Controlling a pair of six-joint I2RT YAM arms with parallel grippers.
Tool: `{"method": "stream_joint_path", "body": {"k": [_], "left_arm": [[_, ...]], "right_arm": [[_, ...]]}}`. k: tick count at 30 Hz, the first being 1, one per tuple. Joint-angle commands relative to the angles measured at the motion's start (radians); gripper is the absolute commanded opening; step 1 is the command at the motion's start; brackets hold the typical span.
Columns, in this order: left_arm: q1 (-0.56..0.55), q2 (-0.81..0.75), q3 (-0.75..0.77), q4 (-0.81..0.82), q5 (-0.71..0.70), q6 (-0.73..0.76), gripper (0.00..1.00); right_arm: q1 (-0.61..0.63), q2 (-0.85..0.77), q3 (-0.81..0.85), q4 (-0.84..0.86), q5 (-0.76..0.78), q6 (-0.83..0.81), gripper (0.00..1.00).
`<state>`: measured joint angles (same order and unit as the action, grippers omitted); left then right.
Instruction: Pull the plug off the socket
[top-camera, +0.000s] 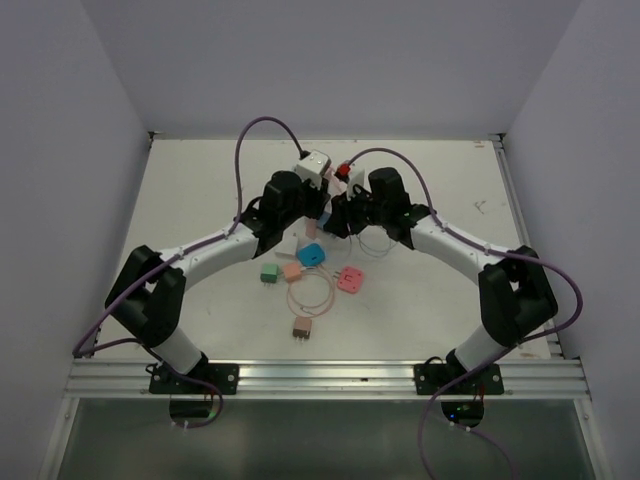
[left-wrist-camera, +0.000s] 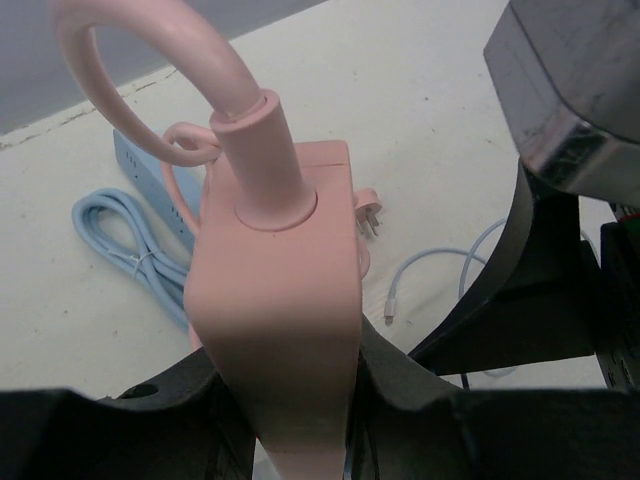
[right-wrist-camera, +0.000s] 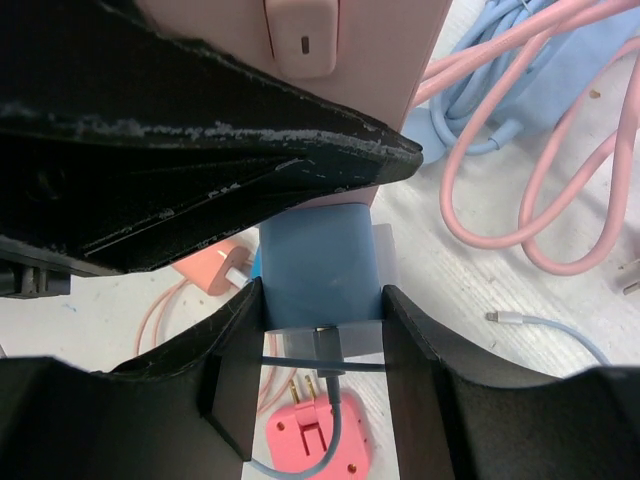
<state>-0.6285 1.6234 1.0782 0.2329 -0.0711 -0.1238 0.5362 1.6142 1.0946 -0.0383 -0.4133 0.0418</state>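
Observation:
The pink socket strip (left-wrist-camera: 280, 290) with its pink cord is gripped between my left fingers; my left gripper (left-wrist-camera: 290, 400) is shut on it and holds it above the table. In the right wrist view the strip (right-wrist-camera: 400, 60) is at the top, and a blue plug (right-wrist-camera: 318, 265) has its far end against the strip. My right gripper (right-wrist-camera: 320, 340) is shut on the blue plug's sides. A blue cable hangs from the plug. The left finger (right-wrist-camera: 200, 170) crosses in front and hides the joint. In the top view both grippers meet at mid-table (top-camera: 330, 215).
Small adapters lie on the table below the grippers: blue (top-camera: 311, 254), green (top-camera: 268, 272), orange (top-camera: 291, 270), pink (top-camera: 351, 280), brown (top-camera: 301, 328), with a pink cable loop (top-camera: 310, 295). A blue strip and cord (left-wrist-camera: 130, 250) and a white cable (left-wrist-camera: 430, 265) lie behind.

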Motion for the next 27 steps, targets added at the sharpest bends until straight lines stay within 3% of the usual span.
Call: {"method": "stream_joint_path", "body": {"k": [1,16,21,27], "left_arm": [[0.033,-0.042,0.029,0.112,-0.159,0.193,0.0],[0.073,-0.065,0.002,0.131,-0.208,0.233,0.0],[0.081,-0.076,0.034,0.106,-0.2,0.222,0.0],[0.084,-0.108,0.069,0.049,-0.229,0.176,0.0]], "right_arm": [[0.013,-0.094,0.016,-0.121,-0.035,0.027,0.0],[0.011,-0.264,-0.104,-0.17,0.056,0.064,0.0],[0.011,-0.27,-0.133,-0.157,0.071,0.072,0.0],[0.004,-0.231,-0.154,-0.137,0.195,0.124,0.0]]}}
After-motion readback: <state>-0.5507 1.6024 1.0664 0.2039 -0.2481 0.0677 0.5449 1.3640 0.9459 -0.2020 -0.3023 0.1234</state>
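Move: The blue plug is still seated in the pink socket bar. It sits in the right fingers, with the bar's middle about 4 cm to that hand's left and 2 cm ahead, near its height. From the left hand gripping the bar, the plug is roughly 5 cm back, 1 cm right and 4 lower. On the table 13 cm below the right hand, the blue square charger lies 5 cm left and 4 back, the pink square one 5 cm right and 11 back. The blue plug, still pinched in the right fingers, is drawn out of the pink socket bar: both hands first creep up and to the right by 1 to 2 cm, then part abruptly. The right hand pulls back and right, about 5 cm back in all, while the left, keeping its grip, swings the bar some 8 cm left and 4 forward, turning about 15 degrees. ##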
